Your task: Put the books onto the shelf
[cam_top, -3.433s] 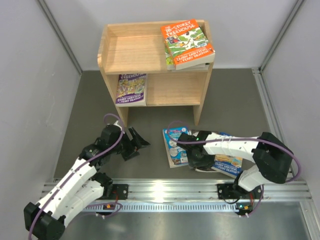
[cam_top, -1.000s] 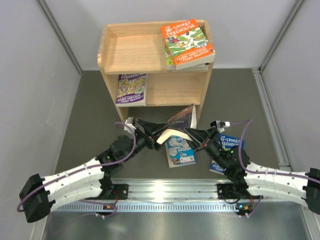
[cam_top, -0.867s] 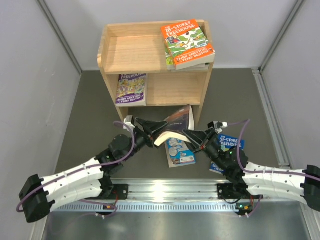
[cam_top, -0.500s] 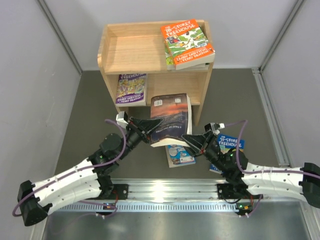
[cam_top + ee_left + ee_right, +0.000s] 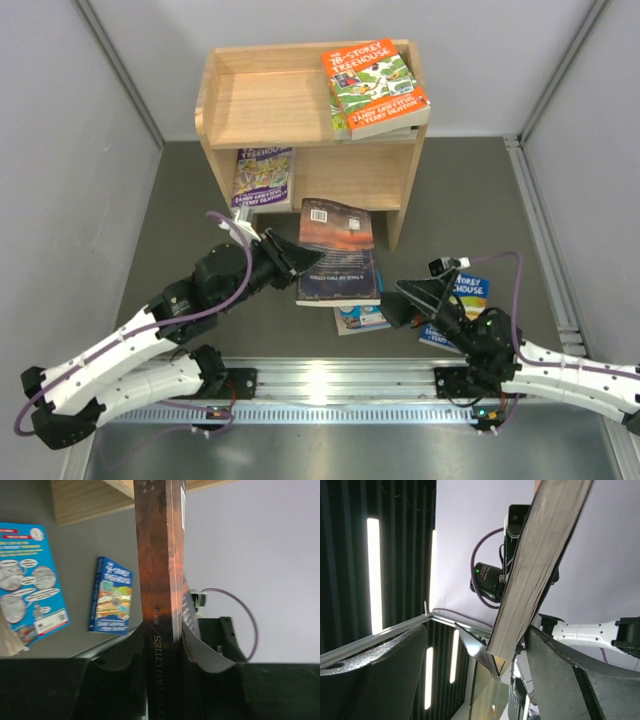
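Observation:
A dark book [image 5: 338, 250] with an orange sunset cover hangs flat above the floor in front of the shelf [image 5: 236, 100]. My left gripper [image 5: 288, 258] is shut on its spine edge; in the left wrist view the spine [image 5: 160, 570] runs up from between the jaws [image 5: 165, 640]. My right gripper [image 5: 393, 300] stands open just off the book's near right corner. In the right wrist view the page edge [image 5: 540, 565] rises between the spread fingers [image 5: 475, 630]. Green and orange books [image 5: 375, 88] lie on the shelf's top. A purple book [image 5: 263, 177] lies in the lower tier.
Two blue books lie on the floor: one [image 5: 362, 316] partly under the held book, the other [image 5: 462, 300] beside my right arm. Both show in the left wrist view [image 5: 27, 580] [image 5: 111, 602]. Grey walls close in both sides. A metal rail [image 5: 330, 380] runs along the near edge.
My left gripper closed on the dark book and my right gripper opened and drew back from the book. The book swung from tilted upright to flat, held by the left gripper alone.

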`<action>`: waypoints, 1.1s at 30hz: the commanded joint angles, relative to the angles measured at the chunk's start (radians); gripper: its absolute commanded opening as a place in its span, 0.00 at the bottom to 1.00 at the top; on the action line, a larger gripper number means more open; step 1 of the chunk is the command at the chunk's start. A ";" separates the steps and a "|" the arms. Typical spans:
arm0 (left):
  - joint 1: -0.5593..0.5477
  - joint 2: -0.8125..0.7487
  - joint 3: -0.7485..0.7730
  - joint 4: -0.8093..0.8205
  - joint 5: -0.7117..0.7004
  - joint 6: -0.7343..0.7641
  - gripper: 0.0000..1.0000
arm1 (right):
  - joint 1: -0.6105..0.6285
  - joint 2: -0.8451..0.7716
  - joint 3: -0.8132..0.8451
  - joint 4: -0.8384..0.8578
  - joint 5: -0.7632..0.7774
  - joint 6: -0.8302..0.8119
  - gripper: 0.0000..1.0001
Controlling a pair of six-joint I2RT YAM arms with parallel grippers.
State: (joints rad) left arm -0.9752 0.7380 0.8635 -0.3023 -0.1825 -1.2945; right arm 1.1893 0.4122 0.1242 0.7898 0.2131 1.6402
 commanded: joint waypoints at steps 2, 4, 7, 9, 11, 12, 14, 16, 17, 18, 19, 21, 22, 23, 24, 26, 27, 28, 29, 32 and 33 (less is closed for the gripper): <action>-0.016 0.049 0.071 -0.061 0.035 0.136 0.00 | 0.006 0.000 0.060 0.039 0.037 -0.019 0.78; -0.032 0.077 0.089 -0.070 0.025 0.150 0.00 | 0.004 0.020 0.094 -0.001 0.023 -0.026 0.78; -0.059 0.090 0.095 -0.077 -0.001 0.153 0.00 | 0.006 0.056 0.152 -0.091 0.002 -0.054 0.78; -0.069 0.081 0.091 -0.077 -0.018 0.147 0.00 | 0.006 0.080 0.187 -0.130 -0.007 -0.074 0.78; -0.082 0.069 0.080 -0.080 -0.047 0.139 0.00 | 0.006 0.105 0.199 -0.162 -0.014 -0.080 0.77; -0.083 0.049 0.075 -0.080 -0.057 0.132 0.00 | 0.006 0.111 0.201 -0.170 -0.015 -0.079 0.77; -0.085 0.029 0.066 -0.096 -0.087 0.124 0.00 | 0.006 0.126 0.204 -0.193 -0.026 -0.066 0.75; -0.085 -0.002 0.066 -0.104 -0.106 0.123 0.00 | 0.006 0.134 0.195 -0.193 -0.034 -0.059 0.73; -0.085 -0.011 0.069 -0.116 -0.124 0.124 0.00 | 0.004 0.138 0.190 -0.196 -0.041 -0.053 0.73; -0.085 -0.025 0.074 -0.121 -0.133 0.124 0.00 | 0.006 0.140 0.183 -0.198 -0.043 -0.046 0.71; -0.085 -0.029 0.075 -0.124 -0.138 0.129 0.00 | 0.006 0.140 0.178 -0.198 -0.041 -0.043 0.70; -0.085 -0.038 0.083 -0.133 -0.146 0.132 0.00 | 0.006 0.142 0.166 -0.208 -0.032 -0.039 0.68; -0.085 -0.037 0.085 -0.133 -0.144 0.133 0.00 | 0.006 0.146 0.163 -0.208 -0.017 -0.036 0.67; -0.083 -0.038 0.085 -0.135 -0.141 0.133 0.00 | 0.006 0.149 0.160 -0.208 -0.008 -0.036 0.66; -0.085 -0.038 0.086 -0.138 -0.138 0.132 0.00 | 0.006 0.151 0.158 -0.202 0.002 -0.033 0.64; -0.085 -0.037 0.085 -0.139 -0.133 0.127 0.00 | 0.006 0.181 0.155 -0.186 0.019 -0.023 0.61; -0.083 -0.041 0.083 -0.139 -0.130 0.127 0.00 | 0.006 0.194 0.152 -0.160 0.023 -0.019 0.58; -0.085 -0.043 0.081 -0.139 -0.132 0.126 0.00 | 0.006 0.223 0.152 -0.140 0.025 -0.008 0.56; -0.085 -0.049 0.080 -0.139 -0.132 0.121 0.00 | 0.006 0.238 0.153 -0.121 0.022 -0.003 0.55; -0.085 -0.061 0.075 -0.139 -0.140 0.118 0.00 | 0.006 0.313 0.161 -0.052 0.008 0.012 0.51; -0.085 -0.065 0.075 -0.139 -0.141 0.118 0.00 | 0.004 0.329 0.172 -0.041 0.003 0.012 0.49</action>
State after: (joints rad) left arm -1.0473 0.7139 0.8959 -0.5003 -0.3454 -1.1748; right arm 1.1896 0.7078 0.2596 0.5789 0.1799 1.6329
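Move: The Tale of Two Cities book lies nearly level, its spine in the left gripper, its middle about 6 cm right of that hand and 1 cm ahead. From the empty, open right hand that middle is some 9 cm left, 8 cm ahead and about 1 cm below. On the table some 31 cm below lie the blue book, roughly 4 cm left and 12 cm ahead of the right hand, and the 91-Storey book, about 20 cm right and 9 cm ahead. The Tale of Two Cities book stays pinched by its spine as the left hand sinks about 5 cm, comes back up some 2 cm and drifts left, its fingers dipping. The right hand follows the free page edge, going left and down about 6 cm each and slightly forward, fingertips dipping 20 degrees, jaws narrowing around the near part of that edge but not shut. ##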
